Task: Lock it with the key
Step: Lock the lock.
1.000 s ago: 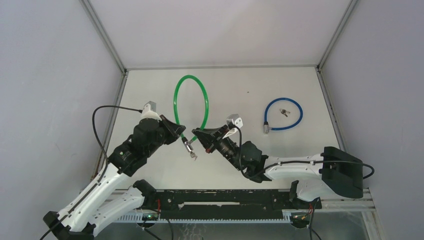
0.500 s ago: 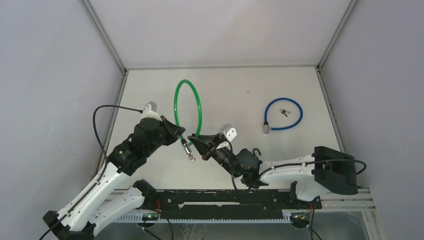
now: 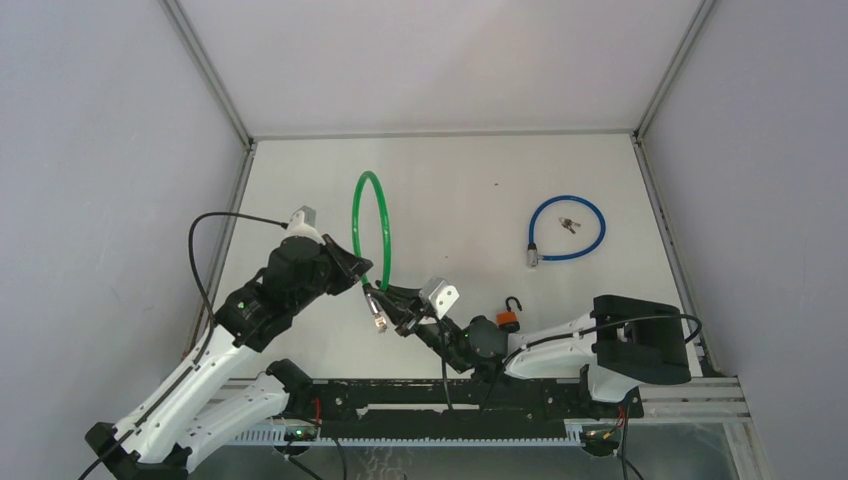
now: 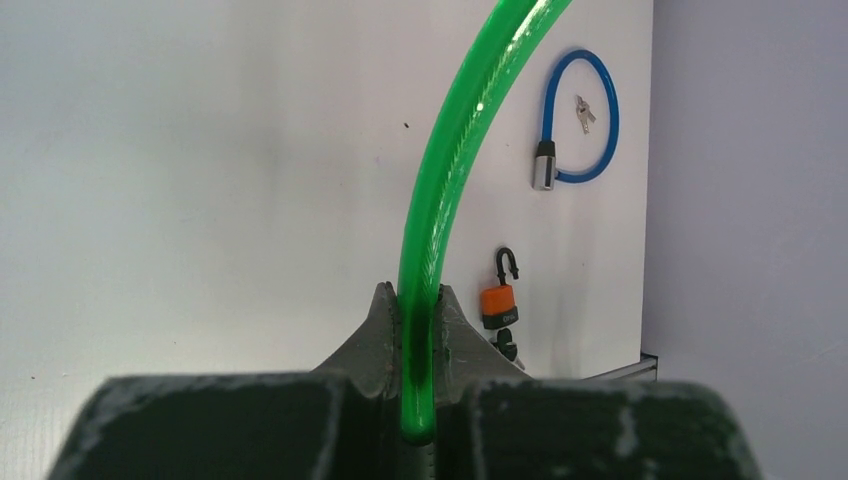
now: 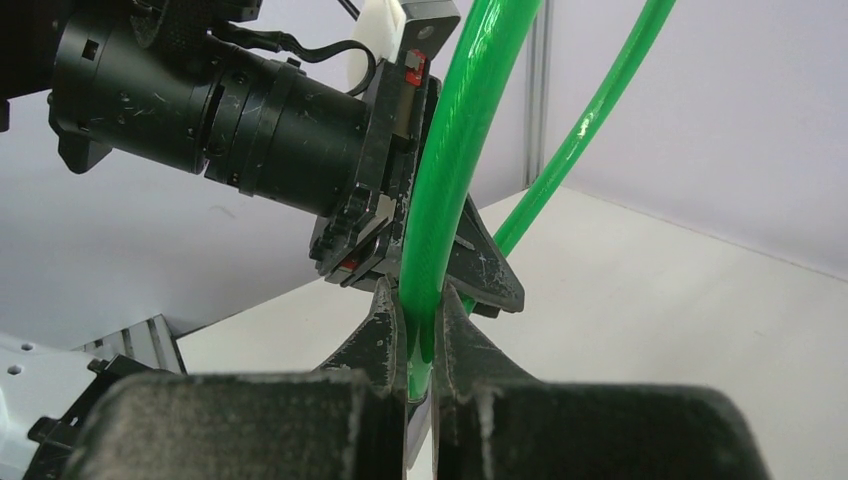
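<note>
A green cable lock (image 3: 371, 226) stands up as a narrow loop between my two grippers. My left gripper (image 3: 357, 272) is shut on one end of the cable (image 4: 432, 220), which runs up from between the jaws (image 4: 413, 300). My right gripper (image 3: 396, 302) is shut on the other end (image 5: 450, 170), close against the left one (image 5: 415, 300). The cable's metal lock head (image 3: 378, 312) hangs below them; a key in it is too small to make out. Small keys (image 3: 570, 225) lie inside a blue cable lock (image 3: 567, 228) at the far right.
An orange padlock (image 3: 509, 318) with an open shackle lies on the white table (image 3: 480, 190) beside the right forearm, a black key head (image 4: 508, 345) under it. Grey walls close the left, right and back. The black rail (image 3: 450, 395) runs along the near edge.
The right arm has swung left and brought its cable end up to the left gripper. The green loop has narrowed and stood upright. The orange padlock has come into view.
</note>
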Available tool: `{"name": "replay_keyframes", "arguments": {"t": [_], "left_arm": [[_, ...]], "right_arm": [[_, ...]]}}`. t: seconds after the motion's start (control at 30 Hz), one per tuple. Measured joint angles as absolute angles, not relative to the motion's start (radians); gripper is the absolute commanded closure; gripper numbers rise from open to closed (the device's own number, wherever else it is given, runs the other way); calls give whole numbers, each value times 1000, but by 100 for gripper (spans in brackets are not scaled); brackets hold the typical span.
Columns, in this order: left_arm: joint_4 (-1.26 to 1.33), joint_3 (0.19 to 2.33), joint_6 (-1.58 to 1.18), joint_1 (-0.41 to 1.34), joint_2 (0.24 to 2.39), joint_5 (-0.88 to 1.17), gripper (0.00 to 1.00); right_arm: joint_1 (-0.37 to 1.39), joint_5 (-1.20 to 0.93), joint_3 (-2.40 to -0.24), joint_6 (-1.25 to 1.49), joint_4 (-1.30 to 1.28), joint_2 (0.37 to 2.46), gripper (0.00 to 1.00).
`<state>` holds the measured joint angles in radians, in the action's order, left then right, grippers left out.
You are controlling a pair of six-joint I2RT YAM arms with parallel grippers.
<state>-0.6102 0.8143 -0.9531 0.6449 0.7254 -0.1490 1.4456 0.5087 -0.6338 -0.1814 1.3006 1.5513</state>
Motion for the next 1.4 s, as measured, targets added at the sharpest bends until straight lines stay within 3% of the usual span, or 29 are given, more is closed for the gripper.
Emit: {"name": "replay_keyframes", "arguments": {"t": [0.33,0.6,0.73,0.77,0.8,0.83,0.9,1.4], "left_arm": [[-610,814,-953,642,706,-154,100],[-521,773,-997,642,685,-146,100],[-487,744,-1014,642,685,-148,100],[-487,744,-1014,642,687,-149,100],[-482,744,-1019,643,689,-144,100],[-471,744,-1021,646,689,-137,100],[-453,744,-1021,651,688,-124,100],[-428,744,-1022,654,691,-126,100]], "right_arm": [[1415,490,-635,-128,1308,1558,100],[1356,433,-645,28,1074,1422,90],[1348,432,-645,73,995,1394,67],[1348,431,-645,80,986,1391,57],[1348,422,-645,82,963,1386,40],[1348,419,-645,88,939,1383,29],[1348,412,-645,99,896,1383,16],[1322,363,-643,210,653,1256,9]]}}
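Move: The green lock's cylinder hangs with its keys about 1 cm back, 1 cm right and 4 cm below the right hand, which already holds the cable's free end. From the left hand, still gripping the cable by the collar, it lies some 7 cm back, 2 cm right and 2 cm below. The padlock lies on the table about 2 cm ahead of the right hand and 25 cm right, the blue lock's loop roughly 24 cm ahead and 40 cm right; both are some 25 cm below. The green cable's free end, pinched by the right hand at the cylinder, is carried about 2 cm forward and slightly right and up before those fingers open wide and let go. The right hand then dips some 3–4 cm and edges right, its fingers tipping down about 20 degrees in all. The left hand keeps its grip, rising about 2 cm and easing nearly as far right, rolling slightly. ##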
